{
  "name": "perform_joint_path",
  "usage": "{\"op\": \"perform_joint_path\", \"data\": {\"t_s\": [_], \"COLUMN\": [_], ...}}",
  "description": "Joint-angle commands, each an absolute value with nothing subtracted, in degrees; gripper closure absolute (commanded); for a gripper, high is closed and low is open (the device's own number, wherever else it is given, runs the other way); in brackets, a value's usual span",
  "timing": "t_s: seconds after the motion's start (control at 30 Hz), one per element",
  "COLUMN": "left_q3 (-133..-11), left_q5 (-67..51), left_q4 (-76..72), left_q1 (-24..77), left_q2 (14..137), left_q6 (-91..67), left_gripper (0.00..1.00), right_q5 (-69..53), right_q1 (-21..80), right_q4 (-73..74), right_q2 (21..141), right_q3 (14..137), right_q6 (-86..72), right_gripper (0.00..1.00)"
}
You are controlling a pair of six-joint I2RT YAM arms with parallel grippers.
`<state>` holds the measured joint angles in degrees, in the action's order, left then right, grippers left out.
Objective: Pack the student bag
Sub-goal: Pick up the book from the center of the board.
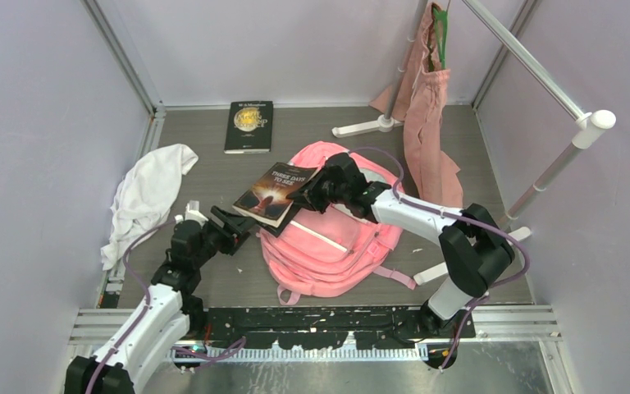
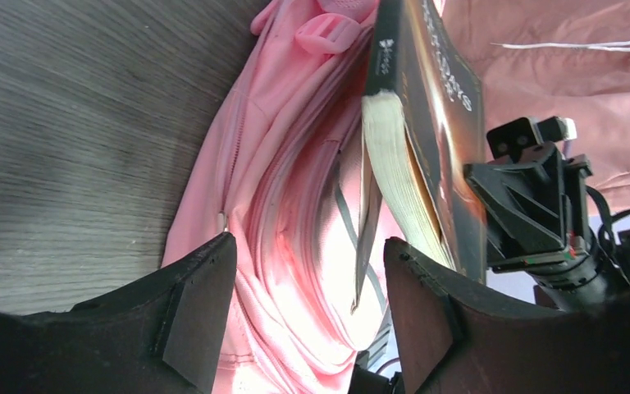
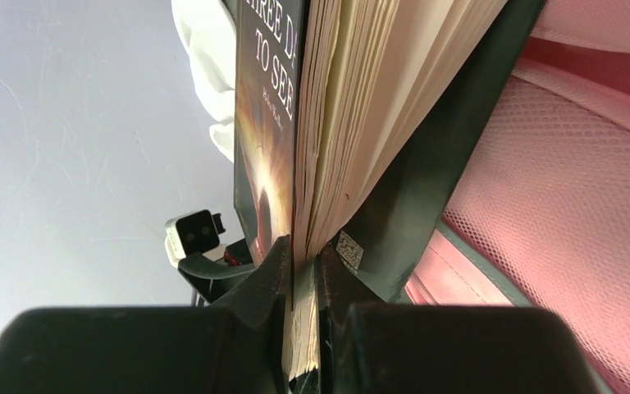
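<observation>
The pink student bag (image 1: 340, 246) lies flat in the middle of the table. My right gripper (image 1: 309, 199) is shut on a dark paperback book (image 1: 277, 194) and holds it tilted over the bag's left edge. In the right wrist view the fingers (image 3: 272, 271) pinch the book's (image 3: 353, 98) page block and cover, with the bag's mesh (image 3: 574, 205) to the right. My left gripper (image 1: 242, 226) sits at the bag's left side, jaws apart. In its own view the left gripper (image 2: 308, 246) straddles folds of the bag's (image 2: 271, 164) opening, with the book (image 2: 426, 123) just above its right finger.
A second dark book (image 1: 249, 125) lies at the back of the table. A white cloth (image 1: 148, 193) is bunched at the left wall. A dusty-pink garment (image 1: 426, 123) hangs from a white rack (image 1: 541, 82) at the back right, its feet on the table.
</observation>
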<state>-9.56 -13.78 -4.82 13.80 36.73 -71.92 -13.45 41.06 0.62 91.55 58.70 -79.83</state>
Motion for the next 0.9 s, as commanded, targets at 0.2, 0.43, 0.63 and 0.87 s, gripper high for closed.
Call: {"op": "perform_joint_path", "data": {"t_s": [0.2,0.43,0.63,0.87], "left_q3": [-13.33,-10.92,-10.51,-11.24], "left_q5": [-16.18,-10.63,-12.69,-13.48], "left_q4": [1.78,3.28,-6.13,-21.15], "left_q1": [14.06,14.06,14.19,15.84], "left_q2": [23.87,20.30,30.97,46.12], "left_q6": [-74.26,-76.24,-76.21,-76.38], "left_gripper": [0.27,0.00,0.00,0.02], "right_q5": [-15.14,-16.43,-16.09,-17.39], "right_q1": [39.26,38.71,38.76,38.76], "right_q4": [-7.17,-8.56,-8.04,-10.36], "right_q2": [92.20,92.31,92.10,93.04], "right_q3": [57.26,56.61,57.10,56.96], "right_q6": [-81.96,-82.85,-82.77,-84.26], "right_gripper": [0.99,0.99,0.99,0.99]}}
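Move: The book, pinched at its page edge in the right gripper, has its middle about 7 cm ahead of the left hand and 6 cm to its right, roughly level. The backpack's middle is some 18 cm right of the left hand, 2 cm ahead and 6 cm lower; the white towel is 24 cm left and 6 cm ahead, 10 cm down. From the right hand, the book's middle is about 6 cm left, 1 cm ahead and slightly lower. Bring the left gripper up about 5 cm, easing back a little, and open its part-open fingers fully on the way. Then lower it by nearly as much while reaching some 2.5 cm forward towards the book's near-left corner, upper finger over the top cover and lower finger beneath. Keep the book pinched in the right gripper and let that hand sink about a centimetre. ##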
